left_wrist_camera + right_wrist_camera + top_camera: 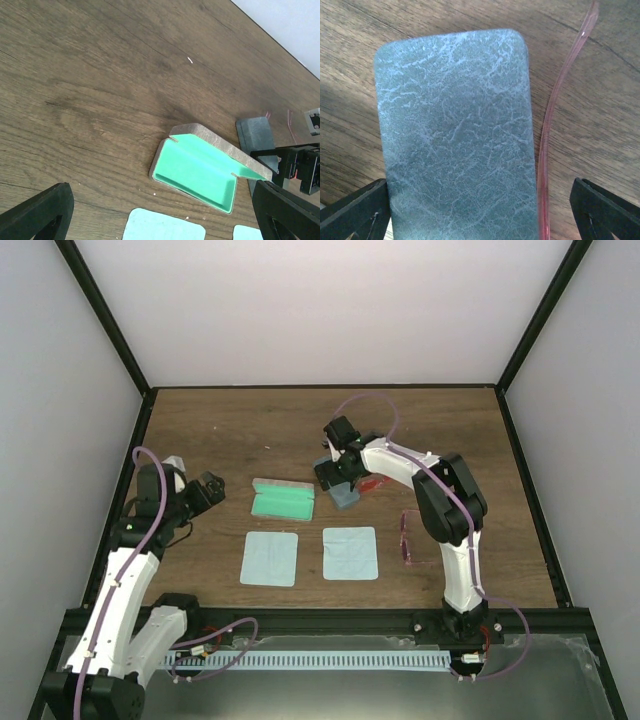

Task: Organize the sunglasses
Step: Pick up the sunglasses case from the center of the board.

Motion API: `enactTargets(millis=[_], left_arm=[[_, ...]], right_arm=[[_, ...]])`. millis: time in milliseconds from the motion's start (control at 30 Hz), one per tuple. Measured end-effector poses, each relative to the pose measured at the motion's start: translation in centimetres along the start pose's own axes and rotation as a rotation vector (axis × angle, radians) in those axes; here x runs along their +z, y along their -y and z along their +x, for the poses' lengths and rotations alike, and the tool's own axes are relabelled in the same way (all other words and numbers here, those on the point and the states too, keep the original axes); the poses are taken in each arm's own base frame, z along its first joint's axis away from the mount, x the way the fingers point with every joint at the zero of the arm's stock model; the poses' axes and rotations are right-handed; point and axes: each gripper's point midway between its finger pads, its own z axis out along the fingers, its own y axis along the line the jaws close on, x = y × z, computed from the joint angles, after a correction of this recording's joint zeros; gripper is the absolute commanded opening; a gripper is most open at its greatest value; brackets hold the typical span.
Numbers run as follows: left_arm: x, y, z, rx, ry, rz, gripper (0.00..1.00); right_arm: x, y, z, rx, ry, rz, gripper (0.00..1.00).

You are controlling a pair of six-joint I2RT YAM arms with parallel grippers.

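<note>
The red-orange sunglasses (373, 483) lie right of a closed blue-grey case (343, 495), partly under my right arm. One thin red temple (551, 125) runs along the case's (455, 135) right edge. My right gripper (333, 472) is open low over this case, its fingers (355, 215) straddling the case and the temple. The translucent pink sunglasses (412, 540) lie at the right near my right arm. My left gripper (213, 487) is open and empty, left of an open green-lined case (283, 501), which the left wrist view shows between its fingers (200, 170).
Two pale teal cloths (270, 558) (350, 553) lie side by side in front of the cases. The enclosure's white walls and black frame bound the wooden table (250, 430). The blue-grey case (255, 135) and right gripper (300, 167) show in the left wrist view.
</note>
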Motion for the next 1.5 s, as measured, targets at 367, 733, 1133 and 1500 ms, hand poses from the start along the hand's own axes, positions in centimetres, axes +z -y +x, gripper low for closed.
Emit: enactTargets(millis=[367, 733, 1133, 1500], left_arm=[[0.1, -0.2, 0.3, 0.008, -0.008, -0.005, 1.0], [0.2, -0.2, 0.3, 0.024, -0.011, -0.007, 1.0], [0.2, -0.2, 0.3, 0.028, -0.012, -0.004, 1.0], [0.0, 4.7, 0.4, -0.023, -0.051, 0.232, 1.0]], right_arm=[[0.1, -0.1, 0.3, 0.012, -0.007, -0.007, 0.75], [-0.2, -0.2, -0.1, 0.039, 0.004, -0.013, 0.69], [-4.5, -1.3, -1.6, 0.095, 0.068, -0.073, 0.67], [-10.8, -3.9, -2.1, 0.198, 0.169, -0.262, 0.66]])
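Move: The blue-grey sunglasses case lies right between the right hand's open fingers, its middle within about 1 cm of the hand point and about 1 cm below. Some 11 cm to the hand's right, 1 cm farther out, are the red sunglasses; the open green case sits about 13 cm left and 5 cm back. From the left hand, the blue-grey case is roughly 13 cm ahead, 28 cm right and 16 cm below. The blue-grey case is pinched across its width, about midway along, by the right fingers closing in from wide open; after a short hold the right hand lifts it some 11 cm, drawing back about 3 cm near the end and rolling its left side up about 20 degrees. Late on, the empty left hand, fingers still wide, swings about 4 cm right and slightly up, towards the case. ##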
